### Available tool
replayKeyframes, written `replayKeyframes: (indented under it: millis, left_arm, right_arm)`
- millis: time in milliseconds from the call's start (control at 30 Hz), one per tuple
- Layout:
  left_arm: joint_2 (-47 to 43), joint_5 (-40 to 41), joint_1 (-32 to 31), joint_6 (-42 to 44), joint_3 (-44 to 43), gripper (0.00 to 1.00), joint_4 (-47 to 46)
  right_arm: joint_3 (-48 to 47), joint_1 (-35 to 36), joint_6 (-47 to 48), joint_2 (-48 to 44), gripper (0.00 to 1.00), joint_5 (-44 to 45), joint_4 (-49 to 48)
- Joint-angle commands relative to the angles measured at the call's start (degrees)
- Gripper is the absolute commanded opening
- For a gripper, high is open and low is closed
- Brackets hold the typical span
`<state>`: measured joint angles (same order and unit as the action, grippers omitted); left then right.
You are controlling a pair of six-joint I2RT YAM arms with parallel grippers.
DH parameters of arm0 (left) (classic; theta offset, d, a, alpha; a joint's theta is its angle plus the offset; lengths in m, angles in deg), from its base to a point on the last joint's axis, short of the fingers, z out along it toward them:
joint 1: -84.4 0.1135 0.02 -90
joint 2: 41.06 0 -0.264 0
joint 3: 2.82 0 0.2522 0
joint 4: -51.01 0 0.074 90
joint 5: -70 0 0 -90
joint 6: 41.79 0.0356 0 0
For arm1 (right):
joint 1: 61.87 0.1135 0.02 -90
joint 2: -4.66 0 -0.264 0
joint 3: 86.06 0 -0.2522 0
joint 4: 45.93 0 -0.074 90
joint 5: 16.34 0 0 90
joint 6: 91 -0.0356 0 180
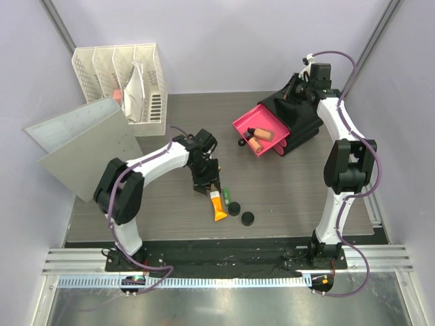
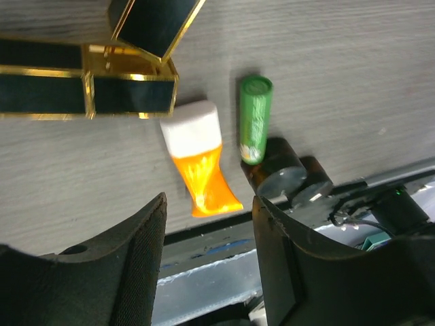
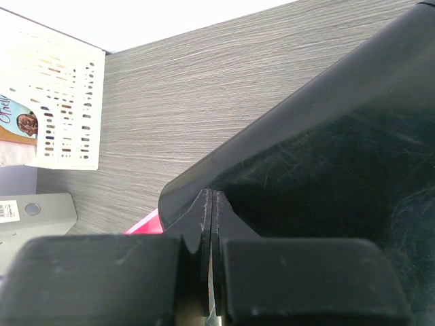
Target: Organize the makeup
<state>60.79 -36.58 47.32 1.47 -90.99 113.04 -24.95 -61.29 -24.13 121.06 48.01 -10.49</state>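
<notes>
Two gold-black lipsticks (image 2: 88, 92) lie at an angle to each other on the table, just beyond my left gripper (image 2: 207, 272), which hangs open with nothing between its fingers. Near them lie the orange tube (image 2: 204, 178) with a white cap, the green stick (image 2: 255, 119) and two round black discs (image 2: 282, 175). From above, the left gripper (image 1: 204, 178) is over the lipsticks, beside the tube (image 1: 218, 206). Two beige foundation bottles (image 1: 261, 133) lie in the open pink drawer (image 1: 245, 126). My right gripper (image 3: 212, 204) is shut, its tips against the top of the black organizer box (image 3: 326, 136).
A white mesh file rack (image 1: 129, 78) stands at the back left. Grey boards (image 1: 81, 146) lean beside it. The table's front edge and a metal rail (image 1: 217, 268) run just in front of the discs. The organizer box (image 1: 299, 115) sits at the back right.
</notes>
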Motion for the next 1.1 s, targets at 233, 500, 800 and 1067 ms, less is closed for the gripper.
replayKeyframes:
  millis: [233, 500, 800, 1067]
  left_arm:
    - [10.7, -1.4, -2.1, 0.3, -5.6, 0.53, 1.5]
    - [13.5, -1.1, -4.1, 1.6, -6.7, 0.03, 1.7]
    - [9.7, 5.2, -4.8, 4.7, -15.7, 0.0, 8.3]
    - [8.5, 7.4, -3.4, 6.7, -31.5, 0.0, 13.3]
  right_arm:
    - [2.7, 0.1, 1.2, 5.3, 0.01, 2.7, 13.0]
    - [2.3, 0.1, 1.0, 5.8, 0.01, 2.6, 13.0]
    - [2.0, 0.1, 1.0, 6.0, 0.01, 2.5, 13.0]
    - [2.0, 0.1, 1.0, 6.1, 0.01, 2.5, 13.0]
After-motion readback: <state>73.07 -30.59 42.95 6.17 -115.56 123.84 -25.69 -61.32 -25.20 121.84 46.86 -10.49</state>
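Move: The orange tube lies about 6 cm below the left hand's open fingers, its middle some 3 cm back and 2 cm right. The green tube is roughly level with the hand and 5 cm to its right; the nearer black jar is 4 cm back and 7 cm right. The nearer gold-edged box lies 4 cm ahead and 3 cm left. From the right hand the orange tube is about 36 cm back, 25 cm left and 19 cm lower. The left hand's fingers, half open at first, shut on the orange tube just below its white cap, after sinking about 5 cm to it and easing a little right. Keeping that pinch, the hand then climbs roughly 8 cm and swings forward and slightly right, towards the open pink drawer. ##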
